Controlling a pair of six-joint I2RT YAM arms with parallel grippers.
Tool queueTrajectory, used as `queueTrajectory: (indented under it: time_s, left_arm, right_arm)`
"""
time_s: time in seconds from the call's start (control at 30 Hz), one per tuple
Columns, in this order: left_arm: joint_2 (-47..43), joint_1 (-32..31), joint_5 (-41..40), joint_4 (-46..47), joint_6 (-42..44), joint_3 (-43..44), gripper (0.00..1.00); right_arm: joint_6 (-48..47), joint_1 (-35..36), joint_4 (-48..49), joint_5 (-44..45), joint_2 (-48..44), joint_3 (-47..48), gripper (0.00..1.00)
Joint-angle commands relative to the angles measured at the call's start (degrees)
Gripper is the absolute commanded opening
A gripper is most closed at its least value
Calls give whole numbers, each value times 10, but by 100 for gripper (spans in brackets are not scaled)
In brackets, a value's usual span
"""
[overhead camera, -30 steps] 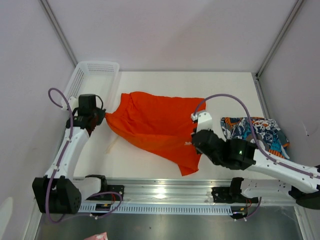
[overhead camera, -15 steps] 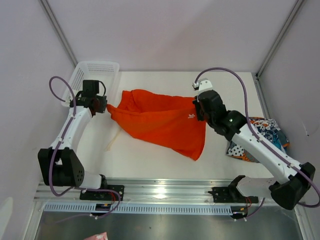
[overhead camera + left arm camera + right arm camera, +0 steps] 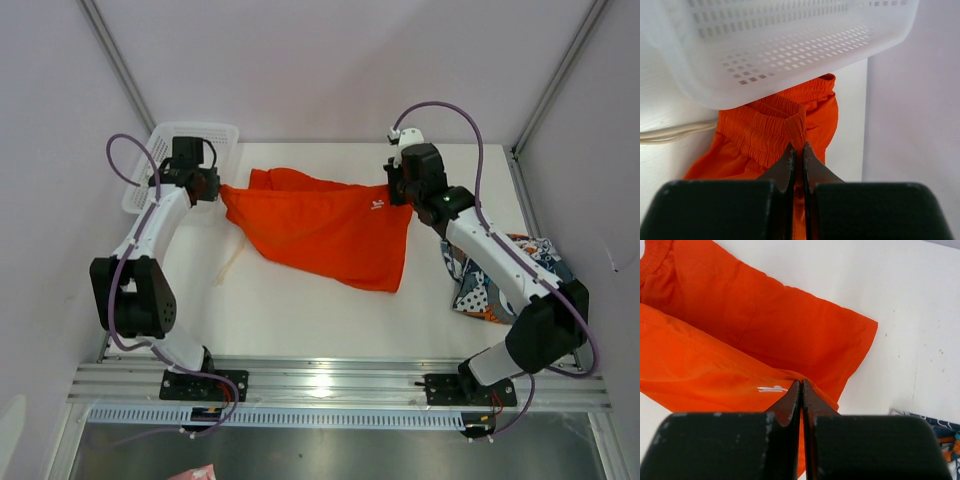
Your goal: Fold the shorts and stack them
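Observation:
The plain orange shorts (image 3: 320,230) hang stretched between both arms above the middle of the table, their lower edge drooping toward the front. My left gripper (image 3: 214,188) is shut on the elastic waistband (image 3: 785,122) at the shorts' left end. My right gripper (image 3: 392,193) is shut on a hem corner of the orange shorts (image 3: 740,350) at the right end, beside a small white logo (image 3: 772,388). The printed blue, teal and orange shorts (image 3: 505,275) lie bunched at the table's right edge, partly hidden by the right arm.
A white mesh basket (image 3: 180,155) stands at the back left corner, right next to the left gripper; in the left wrist view the basket (image 3: 790,45) fills the upper half. A white drawstring (image 3: 228,275) trails on the table below the shorts' left part.
Both grippers have carried the orange shorts toward the back of the table. The right arm swung from the front far back and the cloth is stretched about as wide as before between them.

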Motion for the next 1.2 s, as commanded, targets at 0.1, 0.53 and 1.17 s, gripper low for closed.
queueTrajectory:
  time_s: [0.1,0.53,1.17]
  left_arm:
    - [29,4,9,30,-12,68,0]
    - [-121,5,21,36,30,-52,0]
    - [-362,4,-25,-11,46,-232,0]
  right_arm:
    - [6,-37,77,-41,31,35,0]
    - [13,68,45,-37,-186,-82,0]
    - [46,304,-78,159,-355,-103,0]
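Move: Both hands already pinch the orange shorts, the left by the ribbed waistband. The near table edge lies about 40 cm straight back from the left hand and 19 cm below, and 36 cm straight back from the right hand and 25 below. The white basket stands some 13 cm ahead of the left hand and 14 to its left; the folded patterned shorts lie about 14 cm back and 35 to the right of the right hand. Still pinching the orange shorts with shut fingers, both hands finish a forward swing of some 2.5 cm, then pull back towards the near table edge. The right goes faster and climbs, ending about 20 cm back and 10 cm higher, its fingers tipping up and turning counter-clockwise some 15 degrees each; the left ends 13 cm back and 4 cm up, tipping up slightly. ##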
